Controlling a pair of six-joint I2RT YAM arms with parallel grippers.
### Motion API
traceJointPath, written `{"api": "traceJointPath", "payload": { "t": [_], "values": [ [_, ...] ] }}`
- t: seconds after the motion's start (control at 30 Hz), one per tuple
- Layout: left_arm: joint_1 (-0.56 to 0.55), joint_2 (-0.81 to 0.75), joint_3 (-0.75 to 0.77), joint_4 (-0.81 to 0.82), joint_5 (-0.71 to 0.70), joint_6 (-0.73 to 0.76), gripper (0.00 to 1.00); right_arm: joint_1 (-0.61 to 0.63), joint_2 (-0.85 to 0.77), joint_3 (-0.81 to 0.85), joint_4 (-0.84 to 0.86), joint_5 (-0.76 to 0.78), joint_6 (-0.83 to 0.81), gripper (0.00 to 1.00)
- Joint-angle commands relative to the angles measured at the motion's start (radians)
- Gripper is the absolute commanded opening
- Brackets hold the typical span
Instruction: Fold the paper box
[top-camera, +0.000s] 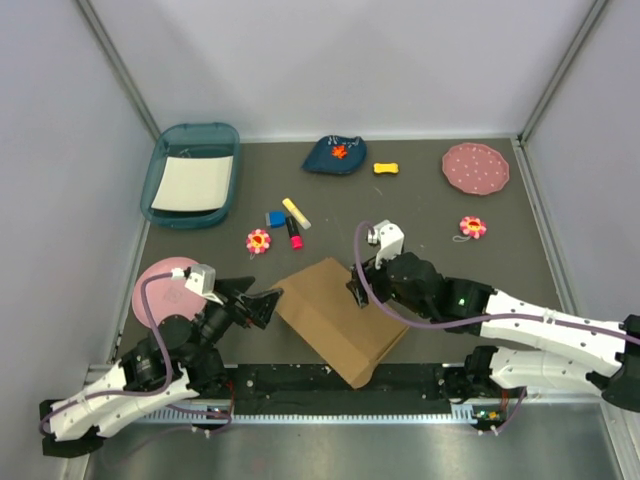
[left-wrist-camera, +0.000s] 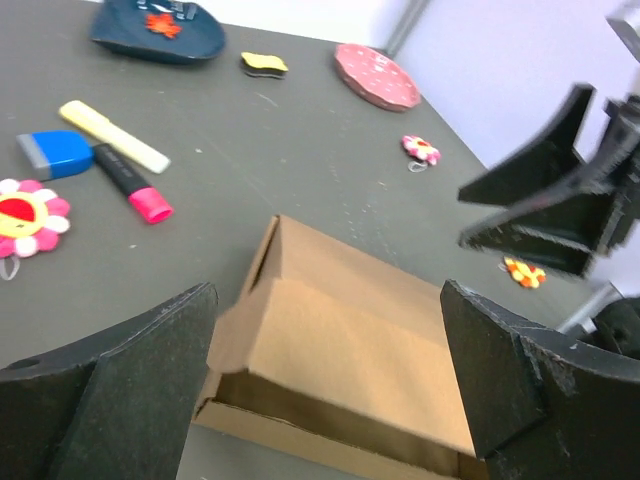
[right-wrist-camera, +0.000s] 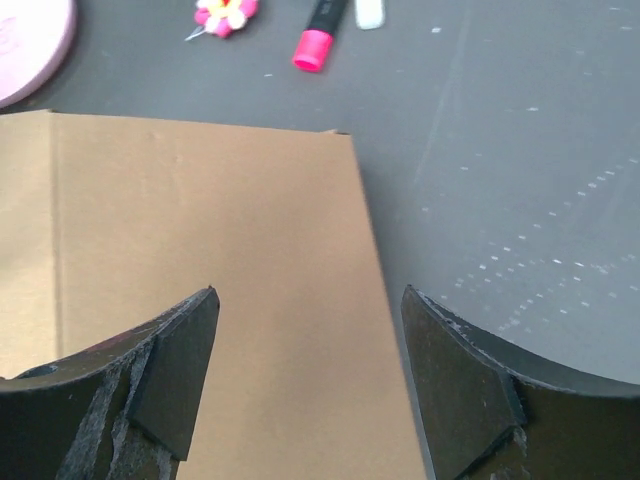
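The paper box (top-camera: 338, 318) is a flat brown cardboard box lying at an angle near the table's front edge. In the left wrist view the box (left-wrist-camera: 350, 350) has its lid lying low, with a dark gap along its near side. My left gripper (top-camera: 268, 305) stands wide open at the box's left corner, its jaws (left-wrist-camera: 326, 290) wide on either side of the box and holding nothing. My right gripper (top-camera: 358, 290) is open over the box's far edge. In the right wrist view the gripper (right-wrist-camera: 309, 292) has one finger over the cardboard (right-wrist-camera: 200, 250) and the other over the table.
A teal tray (top-camera: 190, 175) with a white sheet sits back left. A dark blue dish (top-camera: 335, 155), a yellow toy (top-camera: 386, 168) and a dotted pink plate (top-camera: 476, 168) lie at the back. Markers (top-camera: 291, 225), flower toys (top-camera: 259, 241) and a pink plate (top-camera: 165, 290) lie nearer.
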Motion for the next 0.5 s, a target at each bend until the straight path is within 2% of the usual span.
{"api": "traceJointPath", "payload": {
  "t": [0.0, 0.2, 0.23, 0.4, 0.47],
  "values": [
    [0.004, -0.143, -0.008, 0.051, -0.190, -0.033, 0.99, 0.044, 0.048, -0.005, 0.111, -0.132, -0.018, 0.73],
    [0.004, -0.014, -0.054, 0.178, -0.255, 0.000, 0.98, 0.092, 0.148, -0.082, 0.129, -0.190, 0.052, 0.72],
    [0.004, 0.048, -0.062, 0.218, -0.274, 0.018, 0.98, 0.092, 0.148, -0.099, 0.134, -0.193, 0.065, 0.72],
    [0.004, 0.269, -0.085, 0.324, -0.311, -0.008, 0.99, 0.095, 0.032, -0.166, 0.109, -0.118, 0.137, 0.72],
    [0.005, 0.339, -0.085, 0.399, -0.319, -0.008, 0.99, 0.093, -0.030, -0.150, 0.051, -0.008, 0.193, 0.73]
  ]
}}
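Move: The lid of the paper box is the target for both hands. Its middle lies about 16 cm to the left gripper's right, roughly level in reach and some 12 cm lower; its left corner is only about 3 cm ahead, 3 cm right and 8 cm below. The flower charm is 20 cm ahead and 5 cm left of that gripper, on the table. From the right gripper, the lid's middle is about 4 cm back, 1 cm left and 8 cm below; the pink-capped marker is 17 cm ahead, 13 cm left. Bring the right gripper down about 7 cm onto or close over the top of the box lid, drawing it back towards the base and a little left with its opening unchanged; ease up slightly at the end. Meanwhile send the wide-open left gripper forward some 4 cm over the lid's left corner, swinging it counter-clockwise and dipping only at the last. ##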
